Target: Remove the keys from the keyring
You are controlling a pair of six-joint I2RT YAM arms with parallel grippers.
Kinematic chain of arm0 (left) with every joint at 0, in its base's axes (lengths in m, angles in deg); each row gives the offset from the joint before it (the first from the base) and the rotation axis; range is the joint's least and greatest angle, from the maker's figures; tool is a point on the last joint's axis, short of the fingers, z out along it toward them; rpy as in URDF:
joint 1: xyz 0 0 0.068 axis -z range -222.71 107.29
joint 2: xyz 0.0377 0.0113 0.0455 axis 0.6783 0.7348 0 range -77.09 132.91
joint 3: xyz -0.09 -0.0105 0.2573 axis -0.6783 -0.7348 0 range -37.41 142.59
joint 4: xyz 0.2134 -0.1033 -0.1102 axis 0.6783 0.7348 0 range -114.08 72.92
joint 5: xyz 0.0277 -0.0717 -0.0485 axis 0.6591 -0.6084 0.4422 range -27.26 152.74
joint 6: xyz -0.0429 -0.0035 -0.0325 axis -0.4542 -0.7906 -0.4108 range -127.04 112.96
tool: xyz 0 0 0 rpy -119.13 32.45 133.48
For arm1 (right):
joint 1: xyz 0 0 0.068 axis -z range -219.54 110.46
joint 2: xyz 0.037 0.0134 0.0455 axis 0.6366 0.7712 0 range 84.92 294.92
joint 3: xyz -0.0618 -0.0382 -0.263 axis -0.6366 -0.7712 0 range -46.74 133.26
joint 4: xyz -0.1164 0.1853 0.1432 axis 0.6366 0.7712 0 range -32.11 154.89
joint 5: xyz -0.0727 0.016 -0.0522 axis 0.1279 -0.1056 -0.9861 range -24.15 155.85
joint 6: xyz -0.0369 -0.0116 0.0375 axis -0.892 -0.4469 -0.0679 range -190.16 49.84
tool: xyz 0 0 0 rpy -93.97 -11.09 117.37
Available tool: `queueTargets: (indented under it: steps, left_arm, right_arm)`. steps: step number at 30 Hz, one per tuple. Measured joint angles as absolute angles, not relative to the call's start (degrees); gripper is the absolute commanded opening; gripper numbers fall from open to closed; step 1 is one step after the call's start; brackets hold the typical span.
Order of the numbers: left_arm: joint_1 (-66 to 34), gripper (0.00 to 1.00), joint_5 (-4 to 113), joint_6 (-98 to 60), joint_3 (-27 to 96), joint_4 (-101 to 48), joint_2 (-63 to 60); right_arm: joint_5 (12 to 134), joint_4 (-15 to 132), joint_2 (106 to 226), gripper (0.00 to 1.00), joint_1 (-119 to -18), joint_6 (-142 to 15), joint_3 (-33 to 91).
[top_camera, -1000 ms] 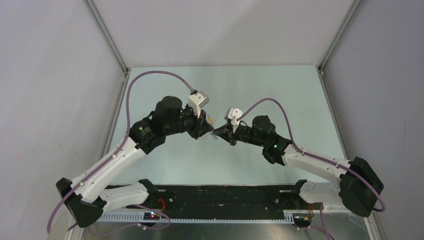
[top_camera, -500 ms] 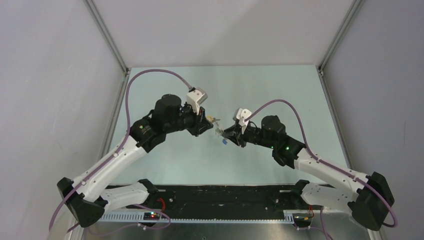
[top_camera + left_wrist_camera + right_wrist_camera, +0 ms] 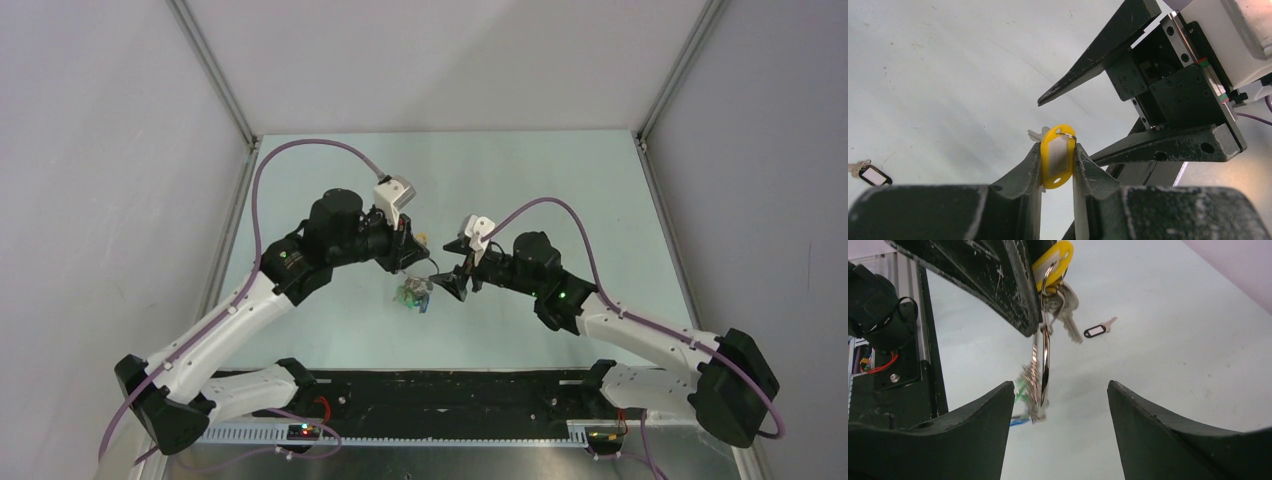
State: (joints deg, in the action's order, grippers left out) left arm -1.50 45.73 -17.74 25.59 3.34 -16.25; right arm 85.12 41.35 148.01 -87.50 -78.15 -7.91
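Observation:
My left gripper (image 3: 1057, 156) is shut on the yellow head of a key (image 3: 1058, 155), held above the table. The silver keyring (image 3: 1044, 360) hangs from that yellow head (image 3: 1053, 260), with a bare metal key beside it. Green and blue keys (image 3: 1023, 392) dangle blurred at the ring's lower end. In the top view the bunch (image 3: 412, 295) hangs below the left gripper (image 3: 408, 256). My right gripper (image 3: 1060, 390) stands open right next to the ring's lower end, holding nothing; the top view shows it (image 3: 446, 283) just right of the bunch.
A single black-headed key (image 3: 1095, 331) lies loose on the pale table; the left wrist view shows it (image 3: 872, 175) at the lower left. The right gripper's open fingers (image 3: 1083, 75) reach in close before the left gripper. Grey walls enclose the table.
The right gripper has opened and let go of the ring. The ring with the green and blue keys has swung down and now hangs from the left gripper, still moving.

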Motion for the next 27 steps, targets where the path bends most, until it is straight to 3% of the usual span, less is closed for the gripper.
queueTargets:
  steps: [4, 6, 7, 9, 11, 15, 19, 21, 27]
  left_arm:
    - [-1.5, 0.0, 45.47, -18.22, 25.59, 3.25, -16.4]
    - [-1.5, 0.0, 45.42, -18.33, 25.59, 3.19, -16.56]
    - [-1.5, 0.0, 45.4, -18.53, 25.59, 3.16, -16.62]
    - [-1.5, 0.0, 45.44, -18.61, 25.59, 3.05, -16.8]
    - [-1.5, 0.0, 45.49, -18.61, 25.59, 2.97, -16.91]
    - [-1.59, 0.03, 46.17, -18.61, 25.42, 2.95, -17.32]
    - [-1.78, 0.44, 48.46, -18.59, 23.87, 1.96, -18.46]
    - [-1.87, 0.59, 48.99, -18.33, 22.6, 0.85, -19.05]
    - [-2.13, 0.82, 49.01, -16.8, 14.51, -5.6, -22.85]
  right_arm:
    - [84.72, 36.02, 150.41, 0.68, -87.81, -77.69, -8.02]
    - [84.7, 33.2, 152.08, 0.49, -87.87, -77.58, -8.04]
    - [84.59, 32.06, 152.88, 0.31, -87.89, -77.58, -8.04]
    - [84.02, 30.29, 154.17, 0.09, -87.98, -77.17, -8.09]
    - [83.24, 29.7, 154.63, 0.0, -87.98, -77.6, -8.15]
    - [81.86, 30.8, 153.91, 0.0, -88.07, -78.17, -8.15]
    - [80.81, 36.3, 150.06, 0.0, -88.18, -80.42, -8.24]
    - [80.66, 39.6, 147.59, 0.0, -88.18, -82.35, -8.22]
    - [79.78, 53.24, 143.18, 0.0, -88.18, -88.99, -4.87]
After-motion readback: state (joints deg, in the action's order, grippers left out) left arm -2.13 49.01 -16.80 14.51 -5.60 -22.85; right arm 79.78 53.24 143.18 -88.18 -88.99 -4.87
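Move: The keyring hangs in the gap before the right hand's open fingers, its middle roughly 3 cm to that hand's left and 1 cm ahead, about level. The yellow key tag, still pinched in the left fingers, is some 4 cm left, 3 cm ahead and 4 cm above the right hand; the bunch of keys dangles about 5 cm left, 2 cm back and 4 cm below it. From the left hand, the ring's middle lies 3 cm below and 1 cm back. The right fingers pinch the keyring's wire: the open hand reaches forward and left about 3 cm onto it, shuts, then draws back right some 4 cm and a little back, its fingertips dipping. As it pulls off, the left hand opens wide, lets go of the yellow tag and sinks 2–3 cm, easing to its left. ##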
